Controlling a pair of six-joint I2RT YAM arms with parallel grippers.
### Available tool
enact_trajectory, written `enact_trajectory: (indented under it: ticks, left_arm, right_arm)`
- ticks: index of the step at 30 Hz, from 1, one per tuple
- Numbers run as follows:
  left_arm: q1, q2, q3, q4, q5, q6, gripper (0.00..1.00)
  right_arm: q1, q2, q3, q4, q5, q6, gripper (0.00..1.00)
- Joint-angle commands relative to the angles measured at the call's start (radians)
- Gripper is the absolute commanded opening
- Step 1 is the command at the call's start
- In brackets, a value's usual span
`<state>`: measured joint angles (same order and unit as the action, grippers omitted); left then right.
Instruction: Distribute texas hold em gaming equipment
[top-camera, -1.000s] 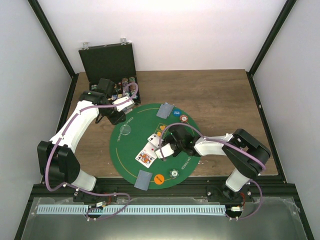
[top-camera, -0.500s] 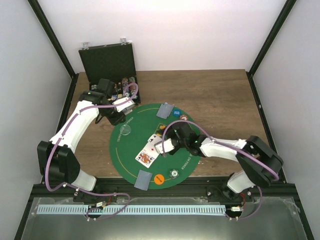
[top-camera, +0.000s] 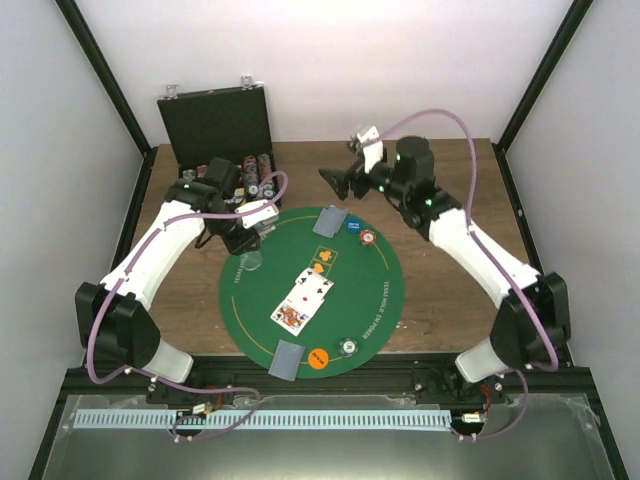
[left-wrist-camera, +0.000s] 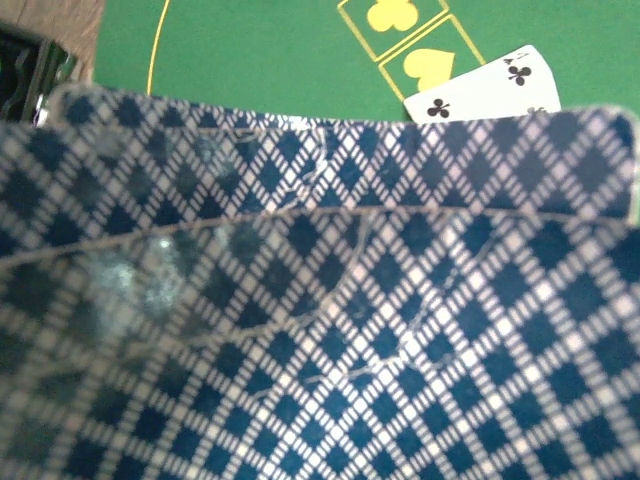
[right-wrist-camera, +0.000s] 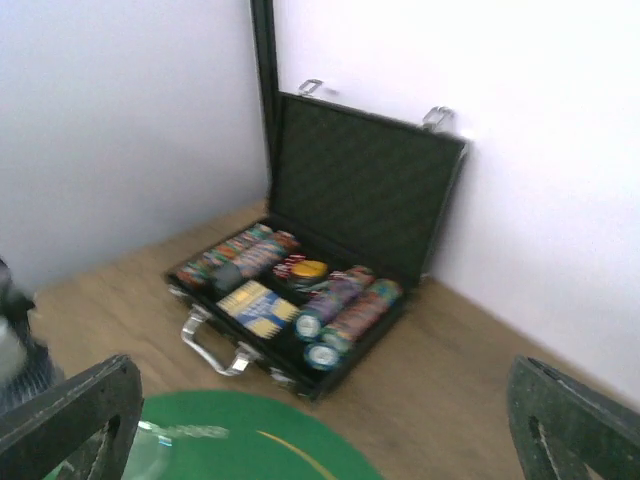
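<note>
On the green mat (top-camera: 380, 300) lie face-up playing cards (top-camera: 303, 300), two pairs of face-down cards (top-camera: 330, 222) (top-camera: 288, 358), and orange (top-camera: 318, 358), silvery (top-camera: 348, 347), red-and-white (top-camera: 368, 238), blue (top-camera: 353, 226) and clear (top-camera: 250, 262) discs. My left gripper (top-camera: 244, 236) hangs over the mat's far-left rim. Checked blue card backs (left-wrist-camera: 320, 300) fill the left wrist view and hide its fingers, with a face-up club card (left-wrist-camera: 490, 88) beyond them. My right gripper (top-camera: 340, 180) (right-wrist-camera: 320, 430) is raised beyond the mat's far edge, open and empty, facing the case.
The black hinged case (top-camera: 215, 120) (right-wrist-camera: 370, 170) stands open at the far left corner. It holds rows of chips (right-wrist-camera: 345, 300) and a card box (right-wrist-camera: 258, 308). Its metal handle (right-wrist-camera: 215, 340) faces the mat. Bare wooden table (top-camera: 450, 190) lies to the right.
My right arm lifted off the middle of the mat, swung to the far side and opened. Face-up cards stay where it was. The left gripper shifted slightly toward the mat.
</note>
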<state>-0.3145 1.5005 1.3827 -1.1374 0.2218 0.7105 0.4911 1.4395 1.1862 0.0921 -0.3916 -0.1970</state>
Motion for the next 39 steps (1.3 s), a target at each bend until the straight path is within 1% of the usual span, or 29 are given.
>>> enact_trajectory:
  ticks: [1,4,5,6,7,9,10,12,16,23,25,30,35,39]
  left_arm:
    - [-0.051,-0.002,0.06,-0.034,0.013,0.023,0.43]
    - [-0.063,0.013,0.095,-0.042,0.028,0.015,0.43]
    - [-0.067,0.016,0.099,-0.044,0.037,0.015,0.42]
    - [-0.069,0.018,0.102,-0.043,0.039,0.014,0.42]
    - [-0.071,0.02,0.102,-0.044,0.04,0.014,0.43]
    - [-0.074,0.021,0.096,-0.044,0.04,0.015,0.42]
    - [-0.075,0.021,0.093,-0.043,0.042,0.015,0.42]
    - [-0.075,0.024,0.085,-0.039,0.041,0.014,0.42]
    - [-0.075,0.024,0.076,-0.03,0.039,0.01,0.42]
    - [-0.075,0.029,0.09,-0.03,0.041,0.005,0.42]
    - [-0.075,0.029,0.092,-0.031,0.055,0.004,0.42]
    - [-0.076,0.029,0.089,-0.026,0.062,0.001,0.42]
    - [-0.075,0.027,0.084,-0.022,0.065,-0.001,0.42]
    - [-0.075,0.03,0.08,-0.015,0.059,-0.004,0.42]
  right_arm:
    - [-0.055,0.185,0.177,-0.22,-0.352,0.473,1.0]
    - [-0.063,0.322,0.239,-0.151,-0.677,0.647,1.0]
    - [-0.062,0.359,0.243,-0.093,-0.756,0.719,0.98]
    - [-0.06,0.39,0.232,-0.02,-0.817,0.785,0.94]
    - [-0.054,0.406,0.213,0.056,-0.845,0.848,0.9]
    - [-0.034,0.416,0.187,0.15,-0.854,0.886,0.84]
    - [-0.016,0.423,0.188,0.16,-0.854,0.877,0.82]
    - [0.014,0.445,0.2,0.15,-0.869,0.865,0.81]
    - [0.014,0.451,0.106,0.402,-0.868,1.037,0.79]
    - [0.04,0.526,0.127,0.56,-0.888,1.178,0.68]
    - [0.051,0.541,0.148,0.598,-0.902,1.208,0.68]
    - [0.081,0.579,0.202,0.595,-0.929,1.229,0.7]
    - [0.091,0.624,0.202,0.788,-0.941,1.385,0.69]
    - [0.111,0.661,0.232,0.797,-0.93,1.418,0.69]
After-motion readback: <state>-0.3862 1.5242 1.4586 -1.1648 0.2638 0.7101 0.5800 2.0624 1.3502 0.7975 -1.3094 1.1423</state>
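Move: The card deck, still held in the left fingers, lies roughly 16 cm to the right hand's left, 7 cm back and 12 cm lower. The open chip case is some 23 cm left and 9 cm ahead of the right hand, the clear disc 17 cm left and 7 cm back, both about 30 cm down. From the left hand point, the deck's middle sits about 3 cm right, 3 cm up and 1 cm ahead. Swinging left and down, then drawing back, the right hand sweeps about 13 cm left, 9 cm down and 6 cm back to the deck. Its wrist rolls over by some 85 degrees until the fingers point left and nearly level, while they narrow from wide open to about two thirds and come around the deck's near edge. The left hand keeps its grip and offers the deck some 3 cm rightward and a little up, then nearly stills. ##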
